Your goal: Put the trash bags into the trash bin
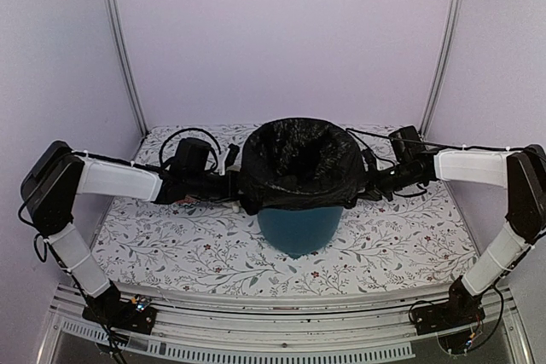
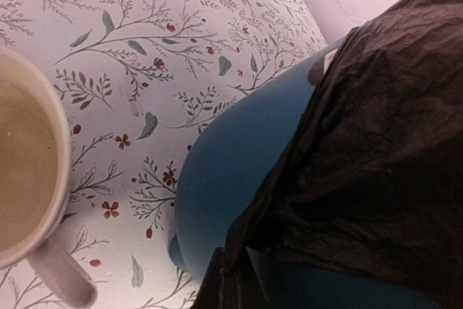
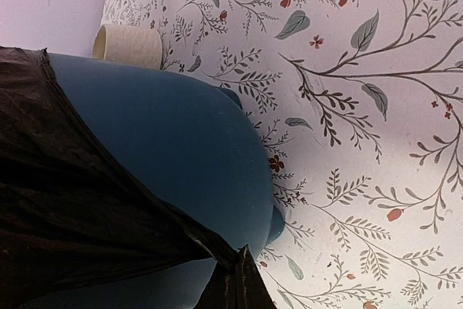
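Observation:
The black glossy trash bag lies open over the mouth of the teal trash bin, with its skirt hanging down the upper half. My left gripper is at the bin's left side, shut on the bag's hem. My right gripper is at the right side, shut on the opposite hem. In the left wrist view the bag drapes over the bin wall and gathers into a pinched fold at the bottom edge. The right wrist view shows the bag pulled taut to a point over the bin.
A cream mug stands on the floral tablecloth just left of the bin, beneath the left arm; it also shows as the mug beyond the bin. Purple walls and metal posts close in the table's back and sides.

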Controlling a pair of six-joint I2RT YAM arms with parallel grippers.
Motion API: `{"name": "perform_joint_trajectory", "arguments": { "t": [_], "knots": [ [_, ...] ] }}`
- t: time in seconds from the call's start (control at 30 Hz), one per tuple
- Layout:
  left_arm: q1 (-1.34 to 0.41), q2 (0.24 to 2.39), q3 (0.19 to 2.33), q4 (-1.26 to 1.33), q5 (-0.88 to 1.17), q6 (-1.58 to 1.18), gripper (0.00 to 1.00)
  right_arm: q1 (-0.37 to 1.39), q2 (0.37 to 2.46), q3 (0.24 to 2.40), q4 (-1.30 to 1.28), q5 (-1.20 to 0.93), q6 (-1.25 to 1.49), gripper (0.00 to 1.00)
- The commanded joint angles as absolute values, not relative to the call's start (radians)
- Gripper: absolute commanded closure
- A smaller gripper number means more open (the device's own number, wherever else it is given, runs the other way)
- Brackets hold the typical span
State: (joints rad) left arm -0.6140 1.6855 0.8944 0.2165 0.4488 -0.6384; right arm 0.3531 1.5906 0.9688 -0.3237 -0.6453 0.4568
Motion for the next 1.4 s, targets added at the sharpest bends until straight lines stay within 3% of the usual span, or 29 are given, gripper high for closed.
{"name": "perform_joint_trajectory", "arguments": {
  "t": [0.0,0.23,0.5,0.67,0.8,0.87,1.13,1.37],
  "knots": [
    [-0.622,1.671,0.861,0.183,0.406,-0.598,1.0,0.351,1.616,0.955,-0.33,-0.615,0.455,0.97],
    [-0.599,1.668,0.849,0.16,0.392,-0.585,1.0,0.346,1.644,0.983,-0.362,-0.599,0.421,0.96],
    [-0.586,1.503,0.89,0.039,0.36,-0.518,0.96,0.339,1.472,1.049,-0.534,-0.564,0.344,0.84],
    [-0.575,1.375,0.875,-0.106,0.287,-0.51,0.74,0.335,1.363,1.039,-0.676,-0.517,0.33,0.68],
    [-0.569,1.26,0.849,-0.197,0.235,-0.52,0.52,0.33,1.298,1.025,-0.748,-0.503,0.332,0.61],
    [-0.568,1.204,0.836,-0.228,0.235,-0.517,0.47,0.33,1.258,1.02,-0.771,-0.509,0.341,0.6],
    [-0.601,0.959,0.692,-0.162,0.507,-0.448,0.49,0.326,1.197,0.971,-0.762,-0.726,0.412,0.48],
    [-0.82,0.875,0.678,-0.193,0.304,-0.17,0.5,0.306,1.255,0.905,-0.677,-0.877,0.486,0.48]
  ]
}}
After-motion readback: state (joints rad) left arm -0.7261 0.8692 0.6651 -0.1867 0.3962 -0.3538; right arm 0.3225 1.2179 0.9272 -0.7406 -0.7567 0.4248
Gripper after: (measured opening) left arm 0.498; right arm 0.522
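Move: Both shut hands hold the trash bag's edge at the sides of the trash bin. The bin's middle is about 13 cm to the right of the left hand and 16 cm to the left of the right hand, level with both fore and aft and in height. By the left hand, the mug stands some 8 cm ahead, 2 cm left and 8 cm lower; the pink dish is roughly 10 cm ahead, 13 cm left and 12 cm down. Both hands, still pinching the bag's edge on either side of the bin, first draw it down another 1 to 2 cm, the left one easing outward to its left as well. Then the fingers open to about half and come free of the plastic, the left hand pulling back some 13 cm while rising and swinging left away from the bin, the right backing off about 9 cm, rising and edging a little to its right. ##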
